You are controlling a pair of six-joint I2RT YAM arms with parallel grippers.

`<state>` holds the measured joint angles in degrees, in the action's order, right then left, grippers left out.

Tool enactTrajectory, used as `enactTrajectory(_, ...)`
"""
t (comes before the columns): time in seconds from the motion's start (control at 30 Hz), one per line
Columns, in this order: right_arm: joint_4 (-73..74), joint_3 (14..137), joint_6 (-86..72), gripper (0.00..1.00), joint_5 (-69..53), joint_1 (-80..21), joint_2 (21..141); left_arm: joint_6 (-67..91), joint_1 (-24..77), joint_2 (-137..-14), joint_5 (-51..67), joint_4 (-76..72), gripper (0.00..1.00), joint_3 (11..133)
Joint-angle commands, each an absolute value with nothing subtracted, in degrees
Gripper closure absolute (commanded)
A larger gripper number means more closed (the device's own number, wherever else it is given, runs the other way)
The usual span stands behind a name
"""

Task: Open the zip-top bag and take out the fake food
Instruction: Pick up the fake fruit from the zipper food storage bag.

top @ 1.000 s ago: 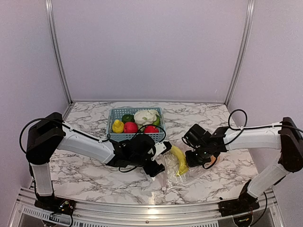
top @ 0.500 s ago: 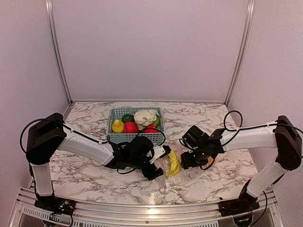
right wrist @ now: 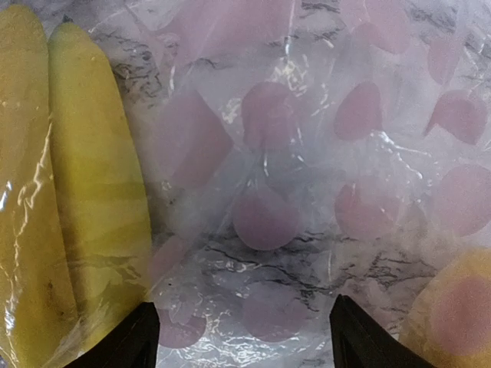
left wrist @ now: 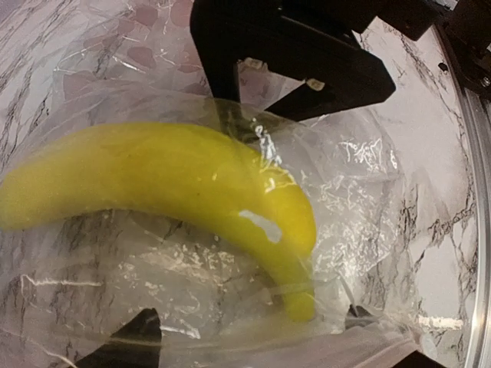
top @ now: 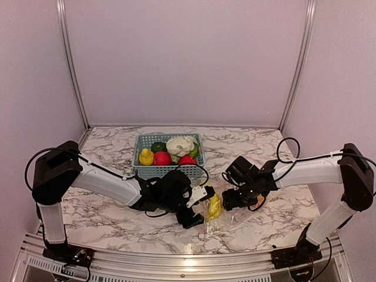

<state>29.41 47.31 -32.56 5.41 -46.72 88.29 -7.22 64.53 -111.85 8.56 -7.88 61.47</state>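
Observation:
The clear zip-top bag (top: 226,216) lies crumpled on the marble between my two grippers. A yellow banana (top: 214,207) of the fake food shows inside it, and an orange piece (top: 259,200) sits under the right arm. In the left wrist view the banana (left wrist: 176,184) lies behind the plastic, and my left gripper (left wrist: 247,330) is open with the bag's (left wrist: 360,176) edge across its wide-apart fingers. My right gripper (right wrist: 245,337) is open just above the pink-spotted bag (right wrist: 307,192), bananas (right wrist: 84,192) to its left.
A light blue basket (top: 169,171) stands behind the grippers, holding a lemon (top: 145,157), a red apple (top: 162,158), a cauliflower (top: 180,144) and a green piece (top: 158,146). Pale walls enclose the table; a metal rail (top: 188,258) runs along its near edge.
My right gripper has opened, letting go of the bag. The bag and banana have shifted left toward the left gripper, and the right arm has followed them slightly left.

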Motion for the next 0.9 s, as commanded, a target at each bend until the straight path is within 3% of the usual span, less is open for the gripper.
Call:
enactTrajectory(0.0,29.26,47.66,-32.56,0.25,5.54,-47.11,88.94,-8.27,65.49,-110.72,11.92,-7.89,0.15,61.56)
enactTrajectory(0.3,29.67,48.35,-32.34,0.27,5.86,-47.49,89.01,-7.11,65.94,-113.87,7.94,-7.63,0.20,64.46)
enactTrajectory(0.87,30.08,48.61,-32.96,0.27,6.84,-47.68,88.80,-6.65,66.75,-118.48,7.32,-6.34,0.54,68.51)
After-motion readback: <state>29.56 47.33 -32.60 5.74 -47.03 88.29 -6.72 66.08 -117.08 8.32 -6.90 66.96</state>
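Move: The near end of the left banana lies just ahead and to the right of the left hand; its middle is about 5 cm ahead, 4 cm to the right and 1 cm below. The second banana lies alongside, some 3 cm to the right of the first, and the peach some 17 cm to the left hand's right and 4 cm ahead. From the right hand, the first banana's middle is roughly 6 cm left and 2 cm ahead, at about its height. Sideways to the right by about 2.5 cm, after a short dip back and forward again of about 1 cm, the left hand closes in on the banana's near end through the clear bag film, then sinks about 1 cm. Its wide-open fingers draw in to about half open around that end. The right hand stays put on the far side, fingers still open. ##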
